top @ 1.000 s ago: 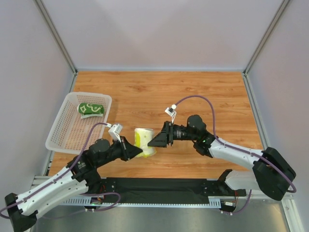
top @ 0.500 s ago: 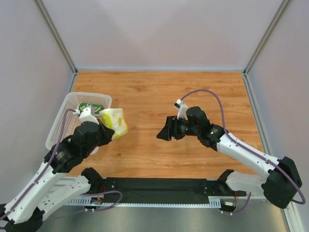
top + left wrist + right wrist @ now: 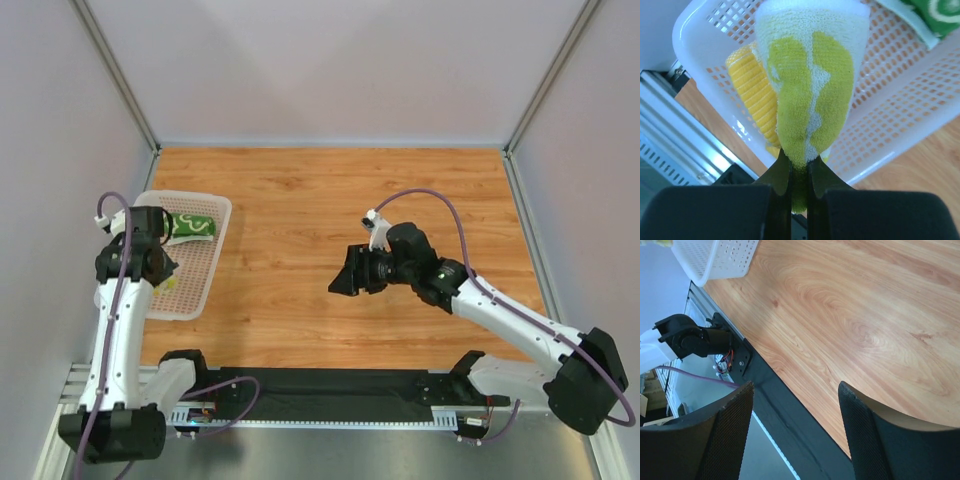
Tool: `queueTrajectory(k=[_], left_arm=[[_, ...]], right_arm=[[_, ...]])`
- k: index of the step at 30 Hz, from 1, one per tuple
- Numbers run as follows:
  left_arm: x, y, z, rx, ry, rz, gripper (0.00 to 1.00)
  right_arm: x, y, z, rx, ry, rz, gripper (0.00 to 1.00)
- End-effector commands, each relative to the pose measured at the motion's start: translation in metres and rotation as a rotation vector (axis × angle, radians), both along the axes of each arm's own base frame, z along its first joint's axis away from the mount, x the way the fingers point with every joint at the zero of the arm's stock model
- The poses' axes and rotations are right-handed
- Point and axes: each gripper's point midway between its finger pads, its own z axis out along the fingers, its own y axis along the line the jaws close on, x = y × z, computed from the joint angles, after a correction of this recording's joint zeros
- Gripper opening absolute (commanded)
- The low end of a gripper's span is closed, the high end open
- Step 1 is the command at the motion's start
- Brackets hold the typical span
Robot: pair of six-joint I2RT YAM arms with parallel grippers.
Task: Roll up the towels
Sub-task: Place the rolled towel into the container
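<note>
A rolled yellow and lime-green towel (image 3: pixel 810 85) with white patches hangs over the white basket (image 3: pixel 900 115), and my left gripper (image 3: pixel 799 175) is shut on its lower end. From above, the left wrist (image 3: pixel 140 262) covers most of that towel; only a yellow bit (image 3: pixel 167 284) shows inside the basket (image 3: pixel 205 275). A rolled dark green towel (image 3: pixel 190 226) with a white pattern lies at the basket's far end; its corner (image 3: pixel 935 15) shows in the left wrist view. My right gripper (image 3: pixel 345 283) hovers open over bare wood at mid-table, its fingers (image 3: pixel 795 390) holding nothing.
The basket stands at the table's left edge beside the left wall. A black base strip (image 3: pixel 340 385) runs along the near edge, also seen in the right wrist view as a black strip (image 3: pixel 775 405). Grey walls close in three sides.
My left arm has swung the yellow-lime towel from mid-table leftward to above the basket. The right gripper has come off the towel and drawn back slightly to the right, standing open.
</note>
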Motion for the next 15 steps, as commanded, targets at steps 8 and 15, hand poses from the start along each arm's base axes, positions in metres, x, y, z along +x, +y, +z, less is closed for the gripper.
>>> queueTrajectory(k=[8, 15], left_arm=[[0.037, 0.016, -0.054, 0.003, 0.219, 0.031, 0.0], [0.085, 0.008, -0.089, -0.084, 0.242, 0.054, 0.0]], right_arm=[[-0.017, -0.015, 0.004, -0.015, -0.004, 0.016, 0.69], [-0.02, -0.017, 0.002, -0.03, 0.012, 0.015, 0.68]])
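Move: The container I am taking the rolled towel to has its middle about 10 cm ahead of my left hand, roughly level sideways and some 16 cm below; I'm above its near part. The green towel already inside lies about 17 cm ahead of that hand, 6 cm to its right and 15 cm down. From my empty right hand the container's middle is roughly 48 cm left, 11 cm ahead and 12 cm lower. I lower the yellow-and-white rolled towel into the near half of the container with my left hand, sinking about 9 cm and easing some 5 cm forward, more so towards the end. The wrist tips the fingers about 20 degrees steeper downward, and they keep their pinch on the towel's end. My open right hand drifts about 2 cm back and to its right, away from the container. ##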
